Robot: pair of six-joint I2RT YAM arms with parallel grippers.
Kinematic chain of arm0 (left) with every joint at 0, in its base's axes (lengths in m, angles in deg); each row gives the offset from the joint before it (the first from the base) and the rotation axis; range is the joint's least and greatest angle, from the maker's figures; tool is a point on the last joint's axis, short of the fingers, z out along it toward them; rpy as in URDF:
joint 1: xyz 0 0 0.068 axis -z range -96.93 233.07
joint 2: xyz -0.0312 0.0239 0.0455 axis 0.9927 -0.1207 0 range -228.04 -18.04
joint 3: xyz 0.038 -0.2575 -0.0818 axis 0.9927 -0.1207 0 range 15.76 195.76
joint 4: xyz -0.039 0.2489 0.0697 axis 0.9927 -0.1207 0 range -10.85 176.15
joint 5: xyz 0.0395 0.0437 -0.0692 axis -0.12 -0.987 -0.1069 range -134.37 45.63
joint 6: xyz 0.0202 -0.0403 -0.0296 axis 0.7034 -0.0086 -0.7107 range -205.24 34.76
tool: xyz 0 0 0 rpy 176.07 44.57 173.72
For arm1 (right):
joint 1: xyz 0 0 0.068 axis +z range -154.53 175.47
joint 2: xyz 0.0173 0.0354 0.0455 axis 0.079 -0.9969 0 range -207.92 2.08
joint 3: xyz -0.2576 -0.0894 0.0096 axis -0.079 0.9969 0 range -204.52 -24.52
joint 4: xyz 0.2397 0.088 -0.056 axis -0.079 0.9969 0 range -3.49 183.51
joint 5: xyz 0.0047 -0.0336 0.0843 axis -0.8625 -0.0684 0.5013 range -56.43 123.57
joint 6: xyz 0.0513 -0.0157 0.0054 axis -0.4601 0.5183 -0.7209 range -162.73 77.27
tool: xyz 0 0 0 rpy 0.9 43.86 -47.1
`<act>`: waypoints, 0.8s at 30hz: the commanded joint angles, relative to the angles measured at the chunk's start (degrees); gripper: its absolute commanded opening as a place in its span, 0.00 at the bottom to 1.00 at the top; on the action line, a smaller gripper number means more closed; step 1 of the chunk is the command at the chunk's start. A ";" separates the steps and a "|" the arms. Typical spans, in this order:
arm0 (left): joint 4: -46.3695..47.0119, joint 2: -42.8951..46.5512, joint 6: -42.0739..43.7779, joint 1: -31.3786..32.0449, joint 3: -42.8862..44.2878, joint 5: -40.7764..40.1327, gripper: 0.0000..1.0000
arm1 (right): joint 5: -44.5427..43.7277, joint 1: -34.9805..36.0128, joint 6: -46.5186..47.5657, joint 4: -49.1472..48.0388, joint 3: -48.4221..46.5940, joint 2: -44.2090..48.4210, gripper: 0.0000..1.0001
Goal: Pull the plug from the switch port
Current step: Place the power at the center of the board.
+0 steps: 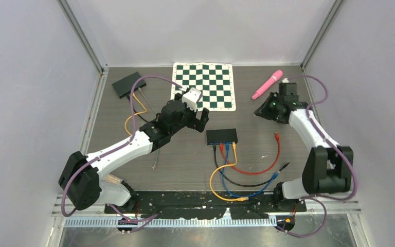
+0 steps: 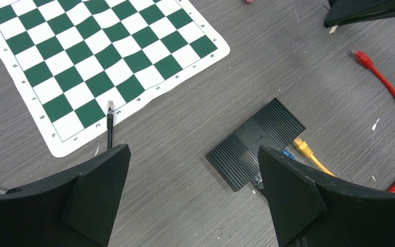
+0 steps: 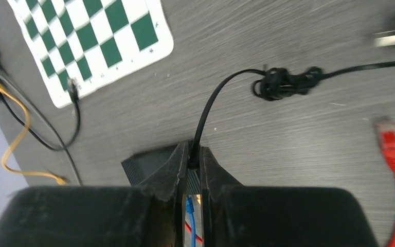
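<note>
The black switch (image 1: 221, 136) lies flat mid-table, with black, red, blue and yellow cables plugged into its near side. The left wrist view shows the switch (image 2: 252, 141) with its yellow plug (image 2: 301, 146), blue plug (image 2: 288, 153) and black plug (image 2: 258, 180) seated. My left gripper (image 1: 196, 122) hovers open just left of the switch, and nothing is between its fingers (image 2: 103, 185). My right gripper (image 1: 262, 110) is raised at the back right. It is shut (image 3: 191, 149) on the thick end of a black cable (image 3: 211, 103), above the switch (image 3: 149, 164).
A loose red plug (image 1: 276, 136) lies right of the switch. The held cable runs to a knotted bundle (image 3: 283, 82). A green checkered mat (image 1: 204, 85) and a pink object (image 1: 267, 84) lie at the back. A second black box (image 1: 128, 84) with cables sits back left.
</note>
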 commanded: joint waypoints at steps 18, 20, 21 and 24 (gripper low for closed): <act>-1.79 3.71 -1.67 -0.37 -0.34 0.55 0.99 | -15.40 9.67 9.12 4.04 -8.45 -14.21 0.09; -1.93 3.42 -1.59 -0.37 0.03 0.99 1.00 | -17.37 8.83 9.14 4.12 -8.00 -13.14 0.09; -1.72 3.19 -1.52 -0.37 -0.01 1.22 0.99 | -18.92 8.40 8.78 4.02 -7.35 -12.67 0.09; -1.53 2.53 -1.24 -0.37 0.44 1.44 0.99 | -20.05 5.68 8.79 1.95 -5.67 -10.70 0.10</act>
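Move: Below the right hand, which already pinches the power cable with its coil and adapter trailing, the bare table spot for the power lies about 13 cm down, 4 cm ahead and 2 cm to the right. The switch is some 14 cm left and 5 cm back; the red plug is about 8 cm right and 4 cm back. The pink microphone stands roughly 20 cm ahead and 4 cm right. From the left hand the spot is about 23 cm right, 6 cm ahead and 20 cm down. Sinking about 7 cm towards the bare table beside the switch, the right hand first sweeps some 7 cm left and a little forward, then swings back right nearly as far. The wrist tips and rolls so the fingers point more steeply down, and they keep their pinch on the cable. ##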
